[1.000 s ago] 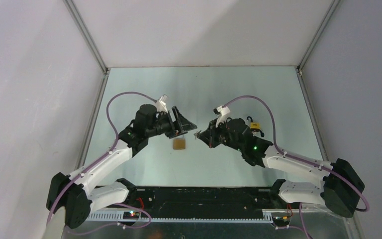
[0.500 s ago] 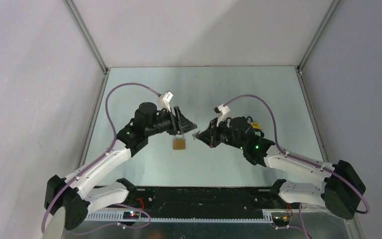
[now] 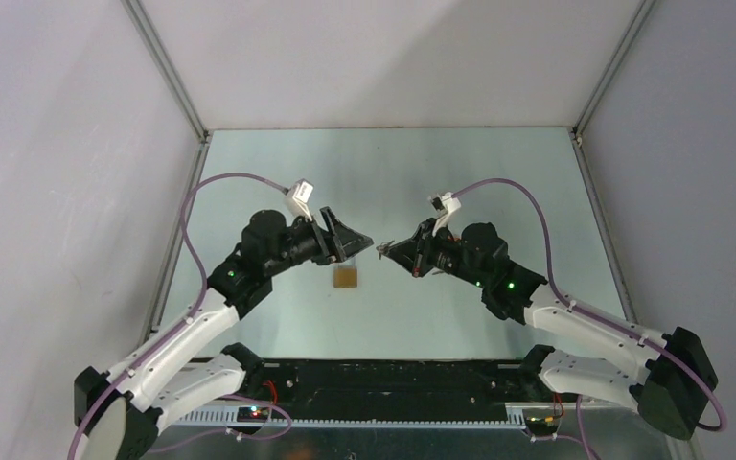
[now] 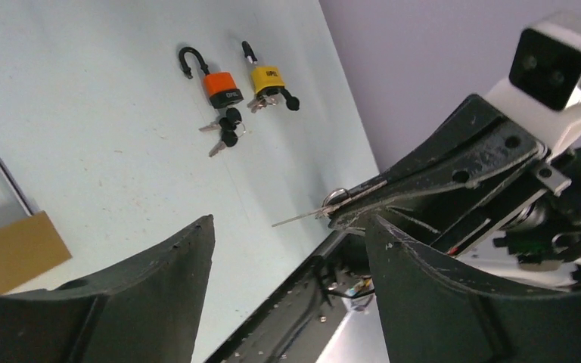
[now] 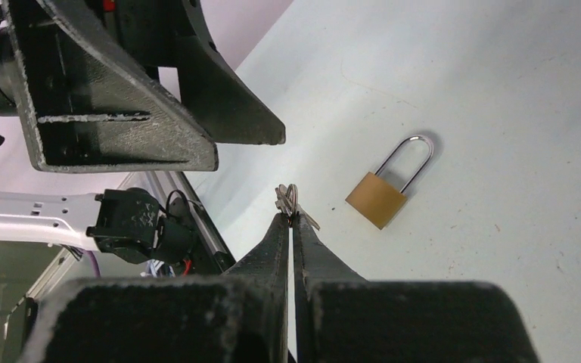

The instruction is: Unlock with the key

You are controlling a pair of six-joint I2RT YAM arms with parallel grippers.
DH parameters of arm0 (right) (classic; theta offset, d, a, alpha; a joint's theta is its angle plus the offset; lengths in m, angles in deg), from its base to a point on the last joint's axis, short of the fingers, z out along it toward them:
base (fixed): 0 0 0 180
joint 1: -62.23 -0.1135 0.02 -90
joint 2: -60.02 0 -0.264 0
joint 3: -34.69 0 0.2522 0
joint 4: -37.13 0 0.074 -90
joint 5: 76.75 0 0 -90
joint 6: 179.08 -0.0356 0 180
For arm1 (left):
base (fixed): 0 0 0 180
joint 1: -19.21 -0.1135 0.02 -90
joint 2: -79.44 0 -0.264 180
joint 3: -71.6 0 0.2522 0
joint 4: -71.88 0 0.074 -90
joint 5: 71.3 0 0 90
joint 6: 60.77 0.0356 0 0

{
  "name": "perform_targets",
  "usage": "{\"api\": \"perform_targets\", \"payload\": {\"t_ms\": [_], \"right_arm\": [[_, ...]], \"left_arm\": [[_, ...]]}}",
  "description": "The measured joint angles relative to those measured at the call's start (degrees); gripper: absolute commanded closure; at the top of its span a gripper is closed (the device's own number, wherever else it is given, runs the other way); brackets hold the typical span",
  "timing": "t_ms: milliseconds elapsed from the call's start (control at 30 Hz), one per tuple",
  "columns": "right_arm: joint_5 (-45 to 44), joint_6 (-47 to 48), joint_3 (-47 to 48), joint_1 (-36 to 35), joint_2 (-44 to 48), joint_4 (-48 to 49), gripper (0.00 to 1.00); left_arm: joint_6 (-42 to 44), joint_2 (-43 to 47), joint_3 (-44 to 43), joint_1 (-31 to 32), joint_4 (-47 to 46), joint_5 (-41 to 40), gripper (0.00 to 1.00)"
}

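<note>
A brass padlock (image 3: 346,277) with a steel shackle lies flat on the table. It also shows in the left wrist view (image 4: 15,251) and the right wrist view (image 5: 378,199). My left gripper (image 3: 353,243) is open and empty, hovering above the padlock; in its own view the gripper (image 4: 289,221) has the padlock outside its left finger. My right gripper (image 3: 384,251) faces it, shut on a bunch of small silver keys (image 5: 290,200). One key blade (image 4: 302,218) sticks out toward the left gripper.
An orange padlock (image 4: 223,83) and a yellow padlock (image 4: 266,78), each with black-headed keys, lie on the table behind the right arm. They are hidden in the top view. The black rail (image 3: 383,379) runs along the near edge.
Both arms have shifted: both grippers rose a little, with little sideways movement. The gripper tips stay facing each other above the brass padlock, which has not moved.
</note>
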Motion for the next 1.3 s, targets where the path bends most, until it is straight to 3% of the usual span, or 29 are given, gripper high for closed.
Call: {"api": "perform_targets", "payload": {"t_ms": [233,433,733,933,1133,1300], "right_arm": [[0.09,3.02,0.00,0.00,0.07,1.07,1.00],[1.46,4.00,0.00,0.00,-0.26,3.17,1.00],[2.08,4.02,0.00,-0.55,-0.33,3.10,1.00],[-1.01,5.05,0.11,-2.12,-0.96,0.70,1.00],[-2.89,6.25,1.07,-3.15,-2.32,-2.71,1.00],[-4.22,6.58,2.51,-3.63,-2.97,-4.74,1.00]], "left_arm": [[-11.63,-4.61,-0.81,-0.02,0.20,0.72,0.22],[-12.90,-6.29,-3.28,0.07,0.50,2.43,0.28],[-5.62,-4.50,-8.35,1.62,1.70,2.29,0.35],[0.92,-5.20,-13.22,6.99,6.97,-3.93,0.38],[8.55,-6.95,-16.63,10.80,12.15,-10.43,0.48],[13.70,-8.26,-18.38,13.49,15.82,-16.72,0.48]]}}
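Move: The key juts from the right fingertips, about 4 cm to the left hand's right, 1 cm ahead of it and roughly 1 cm below. The brass padlock lies on the table about 9 cm ahead and 5 cm to the left of the left hand, some 22 cm below; the orange padlock is roughly 16 cm ahead and 18 cm to its right, equally low. From the right hand the key sits about 1 cm ahead and 1 cm to the left, level. The open left hand first dips a little and crosses about 2 cm to the right, closing the sideways gap to the key, then rises some 6 cm and sinks nearly 2 cm again, its fingers narrowing from wide to about half open and its left side rolling up some 15 degrees, so that it ends higher, with its tips over and beside the key. The right hand keeps the key pinched, lifts it about 1 cm, then lowers it 3 cm while rolling slightly; no grip of the left fingers on the key can be seen. ##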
